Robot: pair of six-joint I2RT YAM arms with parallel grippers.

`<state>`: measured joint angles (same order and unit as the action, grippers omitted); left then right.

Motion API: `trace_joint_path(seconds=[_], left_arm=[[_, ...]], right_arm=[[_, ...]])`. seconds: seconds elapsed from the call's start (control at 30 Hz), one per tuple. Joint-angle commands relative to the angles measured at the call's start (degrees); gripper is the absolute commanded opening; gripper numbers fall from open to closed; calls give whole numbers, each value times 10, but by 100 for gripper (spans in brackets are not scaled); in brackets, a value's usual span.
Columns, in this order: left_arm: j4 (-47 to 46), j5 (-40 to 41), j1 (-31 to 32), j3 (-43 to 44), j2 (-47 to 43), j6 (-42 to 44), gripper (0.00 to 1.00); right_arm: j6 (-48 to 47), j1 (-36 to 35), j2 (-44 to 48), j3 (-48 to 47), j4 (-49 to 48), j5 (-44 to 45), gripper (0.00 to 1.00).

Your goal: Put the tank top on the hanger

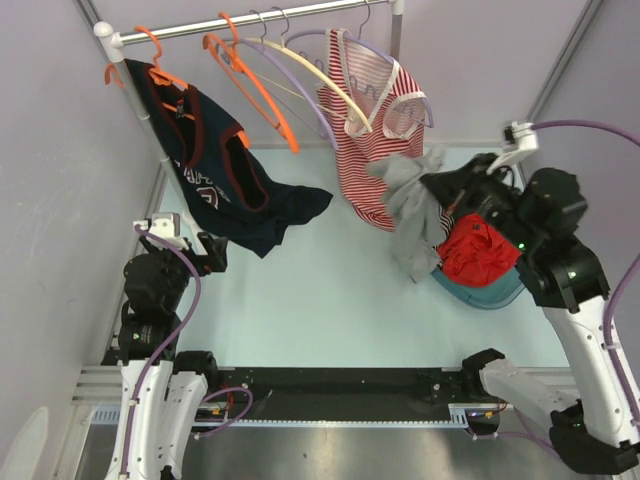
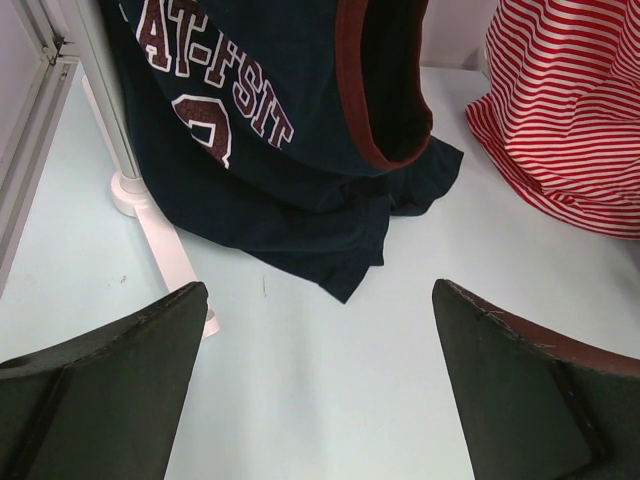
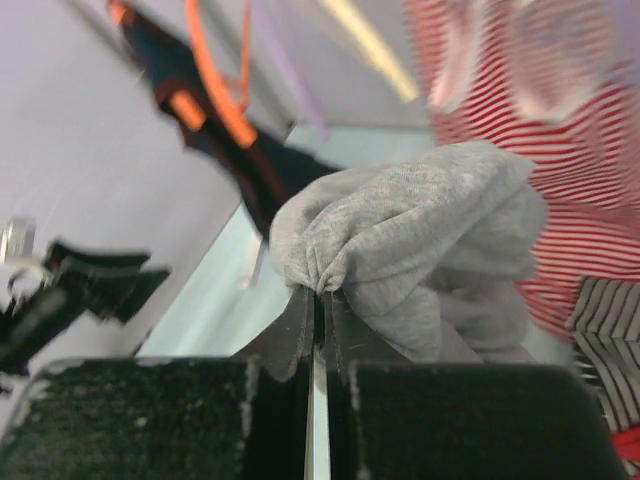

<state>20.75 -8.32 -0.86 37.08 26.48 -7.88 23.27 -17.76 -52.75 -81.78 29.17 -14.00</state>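
The light grey tank top point(image 1: 412, 210) hangs bunched in the air, right of centre and in front of the striped top. My right gripper point(image 1: 428, 180) is shut on a pinch of its fabric. In the right wrist view the grey cloth point(image 3: 420, 225) bulges just above the closed right gripper point(image 3: 322, 293). The cream hanger point(image 1: 312, 80) hangs slanted on the rail at the back and shows as a blurred yellow streak point(image 3: 375, 45) in that view. My left gripper point(image 1: 212, 250) stays low at the left. Open wide, the left gripper point(image 2: 320, 288) has only bare table between its fingers.
A navy top with red trim point(image 1: 215, 170) point(image 2: 280, 130) hangs from an orange hanger and drapes onto the table. A red-and-white striped top point(image 1: 365, 150) hangs on a lilac hanger. A teal basket point(image 1: 480, 295) holds a red garment point(image 1: 478, 250) at the right. The rack post foot point(image 2: 130, 190) stands at the left.
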Motion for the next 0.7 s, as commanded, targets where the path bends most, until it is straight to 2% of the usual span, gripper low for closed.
trace_joint_path(seconds=[0.0,0.13,0.23,0.37,0.5,0.57,0.6,0.63,0.67], left_arm=[[-11,-12,3,-5,-1,12,99],[-11,-7,3,-6,1,12,100],[-10,-6,4,-6,2,12,99],[-9,1,3,-5,4,13,99],[-10,6,4,-7,7,11,99],[-11,-2,4,-6,9,15,99],[-11,0,3,-6,12,16,99],[-9,4,4,-6,13,16,99],[-9,4,3,-6,14,17,99]], right_arm=[[-45,-127,2,-13,-14,122,0],[-74,-270,-11,-18,-1,197,0],[-84,-336,-35,-26,6,230,0],[-69,-350,-74,1,-8,238,0],[-26,-336,-110,86,-34,310,2],[4,-330,-111,135,-46,394,22],[17,-314,-111,156,-55,397,56],[22,-302,-112,190,-55,389,73],[27,-291,-112,201,-52,363,82]])
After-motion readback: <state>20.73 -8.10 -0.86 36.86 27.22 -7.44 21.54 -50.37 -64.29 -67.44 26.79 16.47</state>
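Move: The right hand already holds the grey tank top pinched high over the table; the clear table middle it is taken to lies about 15 cm left, 3 cm ahead and 45 cm below. The striped tank top hangs some 25 cm ahead, 6 cm left; the teal basket is about 15 cm ahead, 21 cm right. From the left hand, that clear middle is roughly 25 cm right, 3 cm ahead, 25 cm below. The right hand, still pinching the grey tank top, swings about 12 cm left towards the clear table middle, drawing back some 5 cm and sinking slightly. It then comes forward again and drops fast, ending roughly 17 cm lower, while its left side rolls down, the fingers tip down about 15 degrees and open at the end, letting go of the cloth well above the table. ##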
